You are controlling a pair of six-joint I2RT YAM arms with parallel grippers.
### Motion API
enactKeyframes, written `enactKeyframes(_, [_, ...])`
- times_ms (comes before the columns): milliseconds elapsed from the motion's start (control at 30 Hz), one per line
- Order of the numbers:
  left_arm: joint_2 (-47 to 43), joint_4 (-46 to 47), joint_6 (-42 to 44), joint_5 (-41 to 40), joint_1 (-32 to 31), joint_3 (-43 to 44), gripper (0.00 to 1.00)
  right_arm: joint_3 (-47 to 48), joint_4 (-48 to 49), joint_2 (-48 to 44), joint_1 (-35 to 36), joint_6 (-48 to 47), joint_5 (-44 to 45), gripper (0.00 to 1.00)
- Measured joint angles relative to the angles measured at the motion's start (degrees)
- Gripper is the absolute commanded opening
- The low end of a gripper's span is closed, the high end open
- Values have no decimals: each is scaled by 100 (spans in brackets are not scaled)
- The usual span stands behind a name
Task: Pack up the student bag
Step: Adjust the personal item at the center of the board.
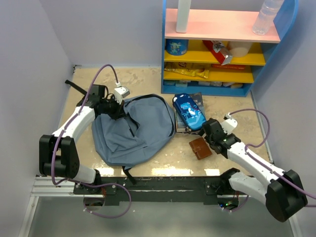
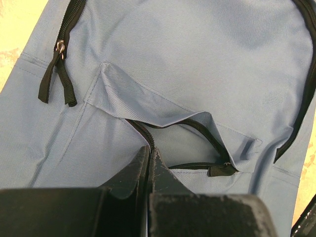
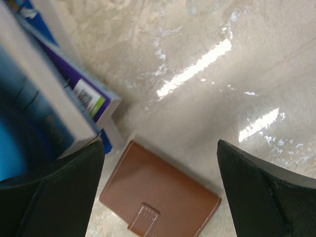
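The slate-blue student bag [image 1: 133, 131] lies flat at the left-middle of the table. In the left wrist view the bag [image 2: 187, 54] fills the frame and its front pocket zipper [image 2: 197, 131] gapes open. My left gripper [image 1: 117, 109] sits at the bag's upper left. Its jaws [image 2: 149, 150] are pressed together on the pocket's zipper edge. A brown wallet [image 1: 200, 147] lies on the table right of the bag. My right gripper [image 1: 213, 134] hovers just over the wallet [image 3: 158, 197], open [image 3: 160, 163], a finger on each side, not touching.
A blue pencil case [image 1: 189, 111] lies on books [image 1: 197, 101] beside the bag; the books' corner [image 3: 84, 94] is close to my right gripper's left finger. A blue shelf unit [image 1: 222, 49] with snacks and a bottle [image 1: 266, 17] stands at the back right. Walls close both sides.
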Motion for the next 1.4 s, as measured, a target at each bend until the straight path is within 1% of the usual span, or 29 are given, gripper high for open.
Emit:
enactKeyframes(133, [0, -2, 9, 0, 0, 0, 0, -61, 249, 374, -514, -146, -455, 99])
enactKeyframes(333, [-9, -42, 55, -4, 0, 0, 0, -144, 330, 848, -584, -136, -927, 98])
enactKeyframes(500, [-39, -61, 72, -9, 0, 0, 0, -177, 444, 752, -584, -136, -1172, 99])
enactKeyframes(600, [-48, -70, 79, -7, 0, 0, 0, -341, 555, 452, -544, -118, -1427, 99])
enactKeyframes(700, [-48, -81, 107, -7, 0, 0, 0, -402, 638, 354, -269, -39, -1587, 98])
enactKeyframes(867, [-50, -87, 149, -4, 0, 0, 0, -404, 911, 455, 693, 363, -1692, 99])
enactKeyframes(1033, [-81, -103, 162, -7, 0, 0, 0, -415, 1088, 498, 1261, 787, -1731, 98])
enactKeyframes(1133, [-103, -129, 175, -9, 0, 0, 0, -616, 1217, 229, 1705, 1106, -1766, 99])
enactKeyframes(1233, [-105, -136, 179, -9, 0, 4, 0, -966, 1467, -225, 1888, 1292, -1875, 99])
enactKeyframes(1300, [-105, -144, 179, -9, 0, 15, 0, -1132, 1644, -363, 1906, 1353, -1899, 99])
enactKeyframes(1400, [-103, -166, 177, -9, 0, 42, 0, -1191, 2081, -155, 1971, 1392, -1926, 98])
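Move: About 6 cm to the right hand's left and 7 cm back lies the brown wallet, some 5 cm below the open fingers. The blue pencil case is about 12 cm left and 11 cm ahead of that hand, a little lower, on books centred some 9 cm left and 11 cm ahead; the backpack's middle is roughly 40 cm left and 2 cm ahead. From the left hand, the wallet lies about 41 cm right and 15 cm back. Dropping about 4 cm beside the brown wallet, the right hand then sweeps some 14 cm left towards the backpack and, mainly later, 6 cm back. Its fingers stay wide open; the back-right one comes against the wallet's edge and pushes it along, while the wrist rolls its left side up and swings counter-clockwise. ##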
